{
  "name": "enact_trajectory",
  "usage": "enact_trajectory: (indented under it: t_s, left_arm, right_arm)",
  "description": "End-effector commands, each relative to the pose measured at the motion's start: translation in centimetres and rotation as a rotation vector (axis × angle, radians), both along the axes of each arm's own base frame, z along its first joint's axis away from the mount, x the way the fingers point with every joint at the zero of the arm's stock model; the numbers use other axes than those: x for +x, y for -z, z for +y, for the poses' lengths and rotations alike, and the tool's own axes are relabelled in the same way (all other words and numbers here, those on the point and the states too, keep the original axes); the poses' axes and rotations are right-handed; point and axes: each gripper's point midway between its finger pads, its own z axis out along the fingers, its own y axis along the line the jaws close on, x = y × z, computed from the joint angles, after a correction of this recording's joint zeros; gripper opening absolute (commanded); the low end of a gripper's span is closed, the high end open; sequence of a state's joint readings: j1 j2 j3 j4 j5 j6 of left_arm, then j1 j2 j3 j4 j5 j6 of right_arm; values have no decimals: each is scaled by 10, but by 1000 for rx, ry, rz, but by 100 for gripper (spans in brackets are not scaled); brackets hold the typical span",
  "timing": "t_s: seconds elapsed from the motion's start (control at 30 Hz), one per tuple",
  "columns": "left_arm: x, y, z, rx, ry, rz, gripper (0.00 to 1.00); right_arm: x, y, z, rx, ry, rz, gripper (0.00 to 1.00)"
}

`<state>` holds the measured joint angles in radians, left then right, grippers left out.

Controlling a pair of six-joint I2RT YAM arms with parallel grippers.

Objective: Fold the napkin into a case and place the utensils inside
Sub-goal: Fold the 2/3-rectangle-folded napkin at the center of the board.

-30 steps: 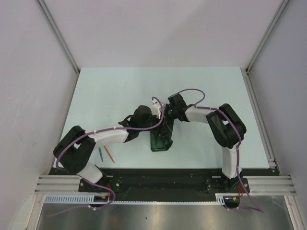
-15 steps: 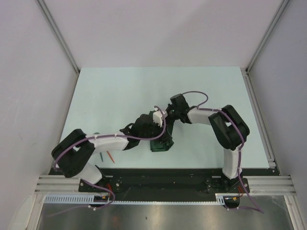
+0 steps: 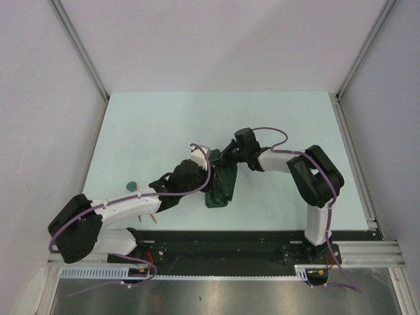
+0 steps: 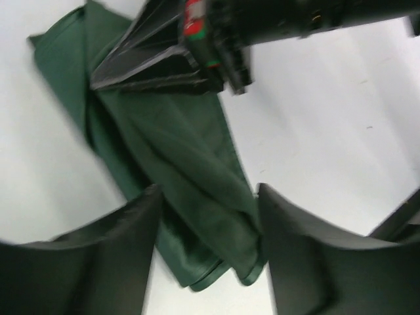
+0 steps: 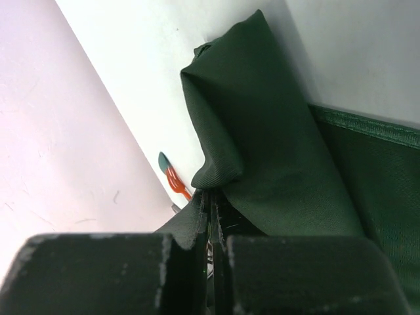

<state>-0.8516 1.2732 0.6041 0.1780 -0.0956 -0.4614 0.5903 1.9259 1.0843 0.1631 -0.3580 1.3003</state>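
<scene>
The dark green napkin lies folded into a narrow strip at the table's middle, showing as a creased band in the left wrist view. My left gripper is open, its fingers straddling the strip's near end without squeezing it. My right gripper is shut on the napkin's far edge, and a fold of cloth bulges beyond the jaws. Two utensils lie near the table's left front: a teal one and an orange one. From above only the teal tip and an orange end show beside the left arm.
The left arm stretches low across the near left of the pale table, over the utensils. The right arm bends at the right. Grey walls enclose three sides, and a black rail runs along the front edge.
My left arm has stretched out lower and leftward, its gripper moving left and opening wider. The right gripper stays shut on the cloth, lifted slightly.
</scene>
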Motion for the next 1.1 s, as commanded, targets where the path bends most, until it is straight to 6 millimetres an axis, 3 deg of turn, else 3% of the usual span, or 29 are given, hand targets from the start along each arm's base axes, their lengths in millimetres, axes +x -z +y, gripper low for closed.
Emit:
enact_trajectory:
  t_s: [0.0,0.13,0.23,0.27,0.37,0.4,0.6,0.9,1.07]
  left_arm:
    - [2,3,17,75,-104,14,70]
    - [-1,16,16,115,-124,41,72]
    - [-2,13,6,107,-89,11,76]
    - [-3,10,3,104,-78,3,89]
    - [-1,6,-6,88,-67,-7,91]
    - [0,4,-8,86,-64,-11,100]
    - [0,16,-15,130,-91,26,99]
    - [7,6,-18,100,-154,48,100]
    - [-2,26,-15,153,-185,151,100]
  right_arm:
    - [7,-24,9,67,53,-26,0]
    - [7,-21,15,63,44,-16,0]
    - [5,-15,14,55,48,-5,0]
    - [4,-14,14,53,47,-3,0]
    - [3,-13,15,49,41,-3,0]
    - [2,-13,15,46,38,-7,0]
    - [3,-18,15,38,40,-19,0]
    - [0,-17,19,27,35,-19,0]
    - [2,-17,17,15,39,-19,0]
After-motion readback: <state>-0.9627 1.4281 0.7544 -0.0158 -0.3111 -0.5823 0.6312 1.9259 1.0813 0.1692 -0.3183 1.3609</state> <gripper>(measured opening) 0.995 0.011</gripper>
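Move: The near end of the napkin's upper flap lies roughly 4 cm back and 6 cm to the right of the left hand, about 8 cm below it; the lower layers' near end is about 6 cm back, 3 cm right and 9 cm down. The right fingertips, shut on the flap's far part, are some 10 cm ahead and 4 cm right of the left hand, and from them the flap's near end lies around 15 cm back and 3 cm right, 5 cm lower. The right hand keeps its pinch on the far part of the flap, easing only a centimetre or so left and back. Meanwhile the left hand sinks about 3 cm towards the flap's near end, swinging slightly left and back, then returning right some 3 cm, as its fingers spread from just over half to fully open and its wrist rolls its left side up about 10 degrees. ##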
